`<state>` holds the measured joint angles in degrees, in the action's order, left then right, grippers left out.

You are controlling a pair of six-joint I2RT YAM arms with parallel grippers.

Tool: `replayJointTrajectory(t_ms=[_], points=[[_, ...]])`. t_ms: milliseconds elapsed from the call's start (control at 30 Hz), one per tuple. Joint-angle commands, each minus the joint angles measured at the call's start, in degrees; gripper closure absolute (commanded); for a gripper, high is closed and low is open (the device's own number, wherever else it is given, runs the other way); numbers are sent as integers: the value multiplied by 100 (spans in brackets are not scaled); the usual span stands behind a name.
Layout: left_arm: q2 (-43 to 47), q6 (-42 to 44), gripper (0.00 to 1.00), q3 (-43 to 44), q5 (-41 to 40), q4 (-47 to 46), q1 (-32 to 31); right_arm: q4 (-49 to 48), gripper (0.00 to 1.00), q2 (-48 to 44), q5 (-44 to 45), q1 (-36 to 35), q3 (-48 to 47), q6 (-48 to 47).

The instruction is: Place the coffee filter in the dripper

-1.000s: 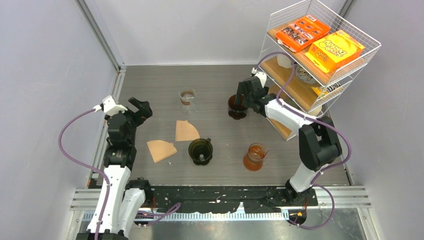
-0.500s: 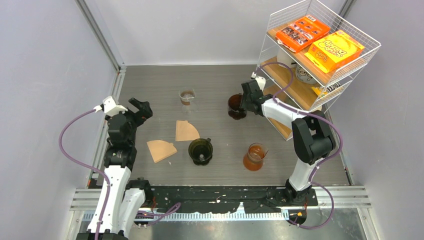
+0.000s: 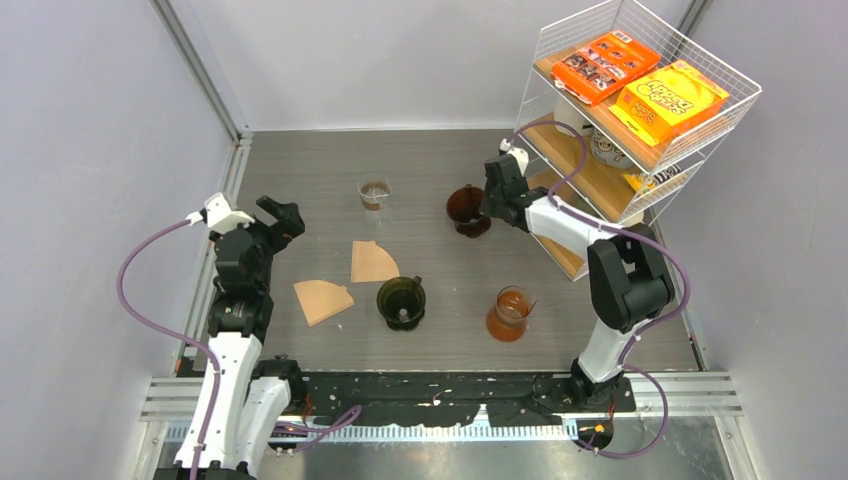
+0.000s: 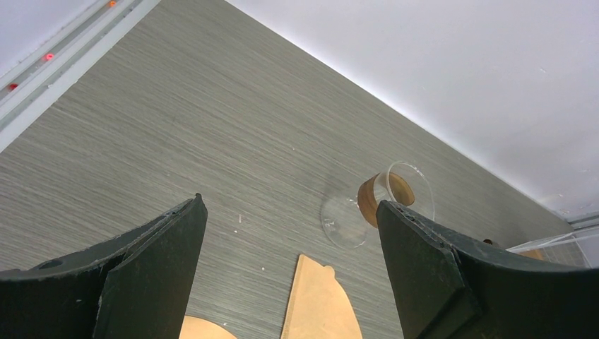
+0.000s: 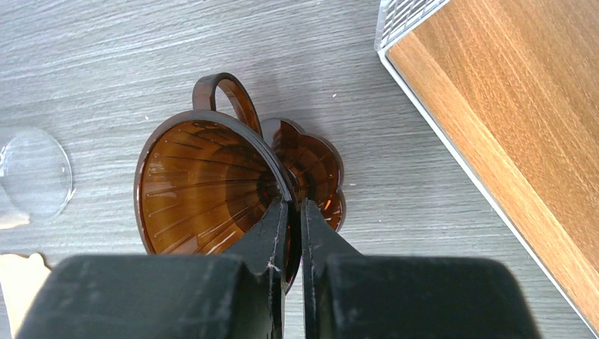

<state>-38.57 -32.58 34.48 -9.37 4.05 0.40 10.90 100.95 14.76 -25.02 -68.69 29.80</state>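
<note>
The brown see-through dripper (image 3: 464, 207) (image 5: 205, 187) stands at the table's back middle, tipped a little. My right gripper (image 3: 490, 203) (image 5: 290, 205) is shut on the dripper's rim, one finger inside the cone and one outside. Two tan paper coffee filters lie flat: one (image 3: 373, 262) (image 4: 321, 304) at centre, the other (image 3: 322, 300) nearer the front left. My left gripper (image 3: 283, 220) (image 4: 289, 205) hangs open above the table left of the filters, holding nothing.
A dark funnel-shaped vessel (image 3: 401, 302) and an amber glass cup (image 3: 511, 314) stand toward the front. A small clear beaker (image 3: 375, 193) (image 4: 385, 205) stands behind the filters. A wire rack (image 3: 640, 90) with snack boxes rises at the right, its wooden shelf (image 5: 508, 106) close to the dripper.
My right gripper has closed from open onto the dripper's rim, and the dripper has shifted slightly left and tipped. The left arm has not moved.
</note>
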Motion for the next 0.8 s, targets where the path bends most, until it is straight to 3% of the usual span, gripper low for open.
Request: replayJointTrajectory(t_ms=[0, 367, 767], points=[[81, 5, 1, -11, -57, -265, 21, 24, 95, -609, -475, -4, -10, -330], [113, -38, 1, -53, 23, -324, 25, 914, 95, -1419, -2149, -92, -45, -710], [180, -47, 1, -78, 152, -352, 21, 1804, 95, -2384, -3285, -1132, -236, -805]])
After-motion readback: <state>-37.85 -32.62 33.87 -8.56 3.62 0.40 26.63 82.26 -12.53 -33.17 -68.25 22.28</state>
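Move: Off to the left of the right hand, which already pinches the brown dripper by its rim, the nearer filter stack lies about 30 cm left, 8 cm back and 9 cm lower. The green dripper stands some 22 cm left and 22 cm back; the orange glass server is also 22 cm back but 3 cm to the right. From the left hand, that filter stack is roughly 17 cm right, 5 cm ahead and 24 cm below. Carrying the brown dripper by its rim, the right hand draws about 13 cm back, 9 cm left and 9 cm up, away from the shelf rack towards the nearer filter stack and green dripper. It rises early, then sweeps left and back faster, turning some 30 degrees counter-clockwise with its left side tipping up a little, fingers keeping their pinch. ##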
